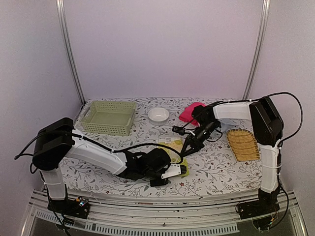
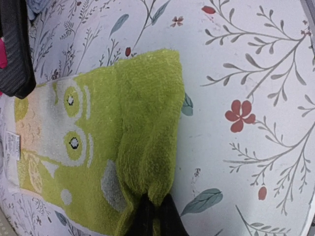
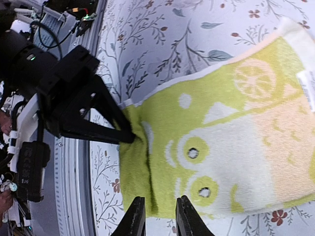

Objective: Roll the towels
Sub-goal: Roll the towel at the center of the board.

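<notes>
A small yellow-green-and-cream towel (image 2: 74, 142) (image 3: 221, 147) (image 1: 168, 146) lies flat on the floral table, and its green end is folded over into a thick roll (image 2: 150, 123). My left gripper (image 2: 156, 210) (image 3: 129, 137) (image 1: 178, 161) is shut on one corner of that rolled end. At the roll's other corner my right gripper (image 3: 160, 216) (image 1: 186, 151) is open, its fingers (image 3: 184, 216) apart just off the towel's edge and holding nothing. A bright pink towel (image 1: 189, 112) lies at the back behind the right arm.
A pale green plastic basket (image 1: 109, 117) stands at the back left. A white bowl (image 1: 158, 114) sits beside it. A yellow woven slatted tray (image 1: 242, 144) lies at the right. The table's front edge (image 3: 74, 187) runs close to the rolled end.
</notes>
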You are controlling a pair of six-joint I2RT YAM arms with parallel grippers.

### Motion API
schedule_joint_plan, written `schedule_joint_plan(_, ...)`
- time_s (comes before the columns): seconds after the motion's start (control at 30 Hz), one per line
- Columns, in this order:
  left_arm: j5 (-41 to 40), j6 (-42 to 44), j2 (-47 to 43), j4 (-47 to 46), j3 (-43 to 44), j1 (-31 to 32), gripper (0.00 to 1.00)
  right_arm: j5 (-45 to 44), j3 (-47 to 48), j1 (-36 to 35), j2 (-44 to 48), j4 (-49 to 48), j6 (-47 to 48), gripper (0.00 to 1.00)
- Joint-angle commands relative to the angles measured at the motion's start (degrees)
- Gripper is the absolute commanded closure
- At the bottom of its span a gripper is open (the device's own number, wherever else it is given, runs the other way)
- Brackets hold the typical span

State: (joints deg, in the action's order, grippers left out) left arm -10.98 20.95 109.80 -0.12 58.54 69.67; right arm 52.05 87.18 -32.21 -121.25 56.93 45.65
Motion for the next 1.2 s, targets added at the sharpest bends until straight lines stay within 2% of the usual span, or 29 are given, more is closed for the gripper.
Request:
schedule_joint_plan(0.0,2.47,-3.50,-2.52,7.15,1.43,1.52,1.00,-6.86,1.78,-0.09,-3.93,-6.62,-8.11,0.77)
schedule_joint_plan(0.3,10.49,-6.79,-3.16,10.69,2.70,1.75,1.00,-14.74,4.81,-0.05,-9.09,-10.49,-13.77,0.78)
schedule_joint_plan(0.43,17.07,-9.04,-1.41,12.16,3.69,0.47,1.00,-13.34,3.74,-0.06,-9.09,-10.24,-13.90,0.78)
schedule_joint_plan(0.6,26.59,-12.88,2.03,13.60,5.54,-4.00,1.00,-7.68,2.73,0.04,-6.02,-8.65,-12.29,0.78)
schedule_joint_plan(0.8,39.29,-16.31,5.72,16.91,8.40,-8.83,1.00,-6.45,1.53,1.26,3.25,-7.28,-12.26,0.74)
schedule_joint_plan(1.0,50.11,-20.07,9.01,17.68,10.18,-12.87,1.00,-5.98,-0.63,5.83,15.14,-8.54,-15.56,0.72)
schedule_joint_plan(1.17,58.27,-25.25,11.75,14.73,8.82,-16.41,1.00,-3.87,-7.78,6.12,26.20,-10.75,-9.94,0.72)
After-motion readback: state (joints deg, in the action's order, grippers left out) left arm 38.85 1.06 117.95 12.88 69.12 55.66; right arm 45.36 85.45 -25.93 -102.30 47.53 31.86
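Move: The left hand already pinches the towel near the left end of its folded near edge; the towel's middle lies about 7 cm ahead and 3 cm right of it, roughly level. From the open right hand, that middle is some 3 cm ahead, 5 cm left and 6 cm below. The pink towel lies about 22 cm ahead and 5 cm right of the right hand, the white bowl about 23 cm ahead and 10 cm left. Left, still pinching towel, draws back 4 cm, tips fingertips basewards; open right dips forward, then rises 16 cm. ##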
